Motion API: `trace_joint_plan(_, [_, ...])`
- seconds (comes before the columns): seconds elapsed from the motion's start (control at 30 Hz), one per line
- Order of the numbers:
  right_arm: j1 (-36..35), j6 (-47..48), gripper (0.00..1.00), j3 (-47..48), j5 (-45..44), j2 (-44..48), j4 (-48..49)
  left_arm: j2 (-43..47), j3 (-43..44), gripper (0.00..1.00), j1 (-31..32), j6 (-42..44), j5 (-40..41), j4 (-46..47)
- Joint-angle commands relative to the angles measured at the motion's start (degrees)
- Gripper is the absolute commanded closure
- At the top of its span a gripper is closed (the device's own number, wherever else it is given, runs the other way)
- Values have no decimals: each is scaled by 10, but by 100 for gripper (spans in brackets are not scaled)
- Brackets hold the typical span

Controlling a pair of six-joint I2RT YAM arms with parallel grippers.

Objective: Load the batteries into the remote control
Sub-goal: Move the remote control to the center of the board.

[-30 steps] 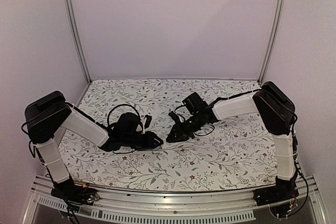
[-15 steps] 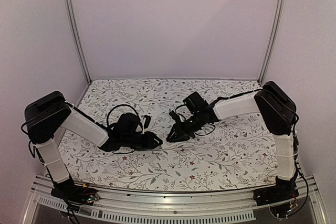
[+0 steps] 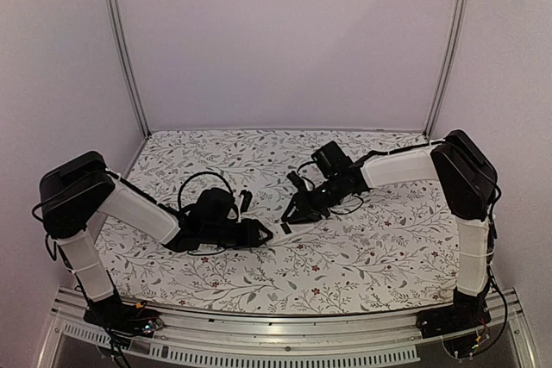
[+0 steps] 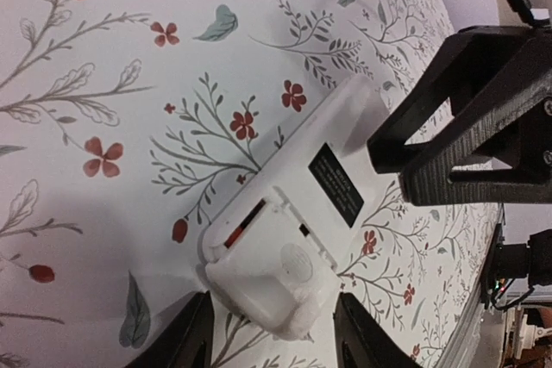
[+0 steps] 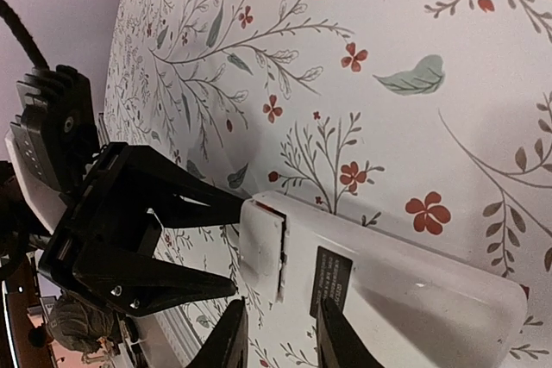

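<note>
The remote control (image 4: pixel 328 174) lies back up on the flowered table, a black label on its white back. Its battery cover (image 4: pixel 276 273) sits askew over the recess at one end. Through the gap show slivers of the batteries, one orange-red (image 4: pixel 244 223) and one black (image 4: pixel 304 230). My left gripper (image 4: pixel 276 346) is open, a finger on either side of the cover end, touching neither side. My right gripper (image 5: pixel 280 342) hovers just above the remote (image 5: pixel 388 286) near the label, its jaws a narrow gap apart with nothing in them. In the top view both grippers, left (image 3: pixel 263 234) and right (image 3: pixel 291 215), meet mid-table.
The flowered tablecloth (image 3: pixel 362 247) covers the table, with walls close behind and at both sides. Black cables loop by the left wrist (image 3: pixel 203 183). A metal rail (image 3: pixel 285 346) runs along the near edge.
Both grippers have widened. The left has let go of the remote's end. The right arm has drawn back a little, up and to the right.
</note>
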State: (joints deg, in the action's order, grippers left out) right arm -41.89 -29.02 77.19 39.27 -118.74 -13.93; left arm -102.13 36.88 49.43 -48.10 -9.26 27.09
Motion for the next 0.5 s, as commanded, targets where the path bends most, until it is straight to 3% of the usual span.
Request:
trace_joint_plan(0.0, [-4,37,68,-18,5,25,-20,15,-6,50,6,8,18,-17])
trace_joint_plan(0.13, [-13,109,48,-56,-20,79,-17,32,-16,46,-9,9,13,-11])
trace_joint_plan(0.27, [-25,238,29,-54,-92,125,-51,53,-31,35,-29,4,-5,-1])
trace_joint_plan(0.47, [-32,487,11,-24,-163,129,-97,72,-41,31,-64,1,-28,-6])
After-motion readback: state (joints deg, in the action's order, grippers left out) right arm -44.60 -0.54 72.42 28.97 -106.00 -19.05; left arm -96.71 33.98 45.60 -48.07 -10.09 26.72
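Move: The remote control lies flat on the board, its middle about 6 cm to the left hand's right, 1 cm ahead and 1 cm below; its battery cover, at the near end, is only some 2 cm to that hand's right, level in reach. From the right hand, the remote's middle is roughly 2 cm back, straight across and 4 cm below, with the battery cover about 3 cm back, 4 cm left and 4 cm below. The right hand first slips back and to its right over the remote by 2 to 3 cm, then lifts away about 5 cm above its starting height, the wrist swinging its fingertips up by some 30 degrees with a smaller counter-clockwise turn while the fingers spread from a narrow gap to wide open. The left hand backs off the battery-cover end, some 2.5 cm left with a rise of about 2 cm and a little forward, its half-open fingers widening so that they stand clear of the remote. ##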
